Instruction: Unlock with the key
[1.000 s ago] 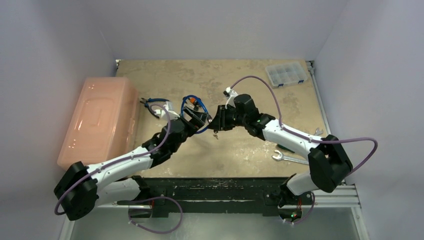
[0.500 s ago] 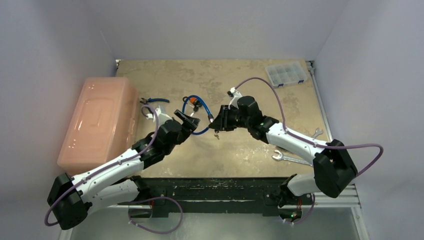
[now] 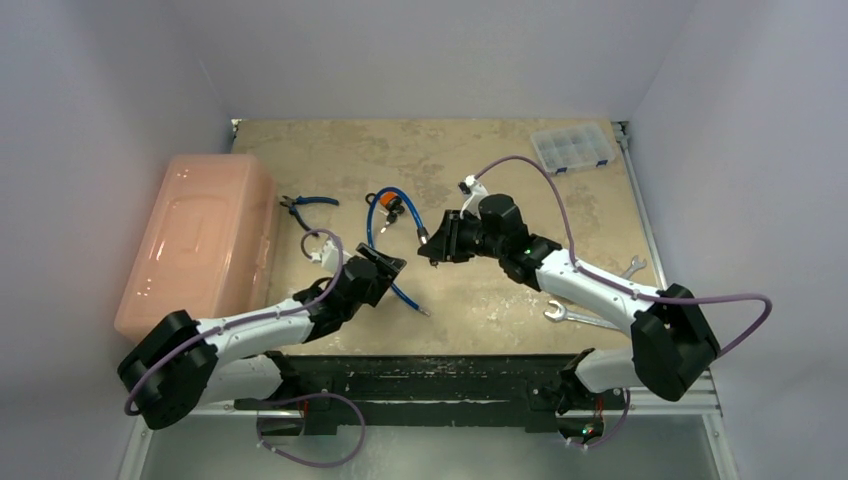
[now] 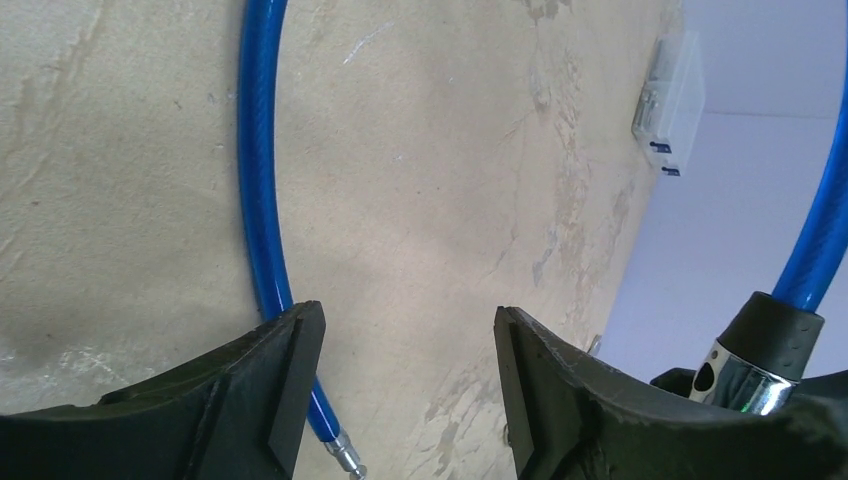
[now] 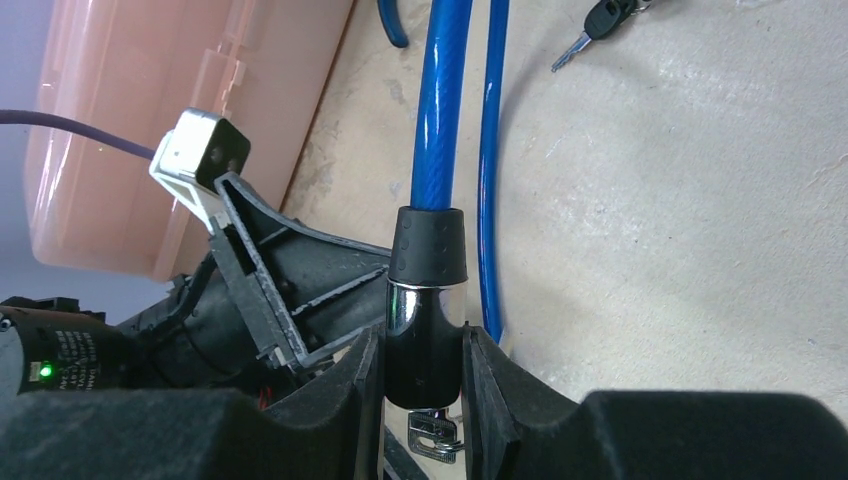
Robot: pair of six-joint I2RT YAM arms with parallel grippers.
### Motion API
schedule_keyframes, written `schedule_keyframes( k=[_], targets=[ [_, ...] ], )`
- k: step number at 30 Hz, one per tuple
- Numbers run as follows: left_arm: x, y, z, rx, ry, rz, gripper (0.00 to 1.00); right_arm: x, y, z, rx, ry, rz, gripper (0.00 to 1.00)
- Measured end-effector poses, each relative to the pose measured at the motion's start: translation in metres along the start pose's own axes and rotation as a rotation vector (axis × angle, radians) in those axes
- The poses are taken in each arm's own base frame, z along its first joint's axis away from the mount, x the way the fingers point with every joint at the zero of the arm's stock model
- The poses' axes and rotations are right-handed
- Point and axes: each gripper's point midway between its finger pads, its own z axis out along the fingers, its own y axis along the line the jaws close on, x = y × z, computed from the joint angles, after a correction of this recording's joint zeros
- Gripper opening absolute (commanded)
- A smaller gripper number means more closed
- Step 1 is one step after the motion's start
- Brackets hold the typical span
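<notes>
The lock is a blue cable [image 3: 383,225] with a chrome and black cylinder [image 5: 425,330]. My right gripper [image 5: 423,345] is shut on that cylinder and holds it above the table [image 3: 432,245]. A silver key [image 5: 437,437] shows just below the cylinder's end. The cable's other end, a metal pin [image 4: 345,457], lies loose on the table [image 3: 424,312], apart from the cylinder. My left gripper [image 4: 410,320] is open with nothing between its fingers. It hovers low beside the cable [image 4: 260,200], left of the pin [image 3: 388,266].
A pink plastic box [image 3: 195,240] fills the left side. Blue-handled pliers [image 3: 305,203] lie near it. A second, black-headed key [image 5: 603,18] rests by the cable loop. A clear organizer [image 3: 572,148] sits at the back right. Two wrenches [image 3: 578,318] lie front right.
My left gripper has drawn back from the cylinder toward its base, and its jaws have narrowed. The cable's pin end now lies free on the table. The right gripper has barely moved.
</notes>
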Motion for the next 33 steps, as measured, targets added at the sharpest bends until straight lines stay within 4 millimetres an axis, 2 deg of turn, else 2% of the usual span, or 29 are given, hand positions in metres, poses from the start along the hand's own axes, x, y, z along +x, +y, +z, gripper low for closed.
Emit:
schedule_keyframes(
  k=[6, 10, 18, 21, 26, 30, 33],
  targets=[
    [0.006, 0.003, 0.008, -0.012, 0.012, 0.065, 0.68, -0.002, -0.002, -0.002, 0.018, -0.015, -0.001, 0.00],
    [0.008, -0.005, 0.013, -0.006, 0.019, 0.162, 0.70, -0.008, -0.008, -0.007, 0.044, -0.043, -0.002, 0.00],
    [0.027, -0.010, 0.038, -0.049, 0.091, 0.393, 0.70, -0.004, -0.041, -0.013, 0.128, -0.039, 0.028, 0.00],
    [0.034, -0.001, 0.045, -0.082, 0.121, 0.453, 0.70, -0.003, -0.054, -0.017, 0.164, -0.036, 0.037, 0.00],
    [0.034, 0.019, 0.043, -0.124, 0.141, 0.517, 0.70, -0.012, -0.069, -0.028, 0.197, -0.064, 0.037, 0.00],
    [0.026, 0.029, 0.038, -0.153, 0.120, 0.555, 0.70, -0.014, -0.084, -0.035, 0.228, -0.074, 0.039, 0.00],
    [0.015, 0.038, 0.034, -0.195, 0.084, 0.587, 0.70, -0.006, -0.093, -0.037, 0.249, -0.057, 0.043, 0.00]
  ],
)
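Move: The loose lower run of the blue cable crosses the table almost directly below my open left hand, roughly 8 cm down; its bare end lies about 8 cm back and 9 cm right. The keys lie about 12 cm ahead of that hand. My right hand already grips the lock some 17 cm above the table. Bare table for it lies about 12 cm right and 3 cm ahead; the keys are 12 cm ahead and 10 cm left. Keeping my grip on the lock, I carry it to the right with my right hand, about 9 cm, easing forward and sinking some 4 cm over bare table, with a slight clockwise turn. My open left hand swings right and a little forward, then comes back left while sinking about 5 cm towards the cable, its left side rolling up some 30 degrees as it yaws clockwise. ##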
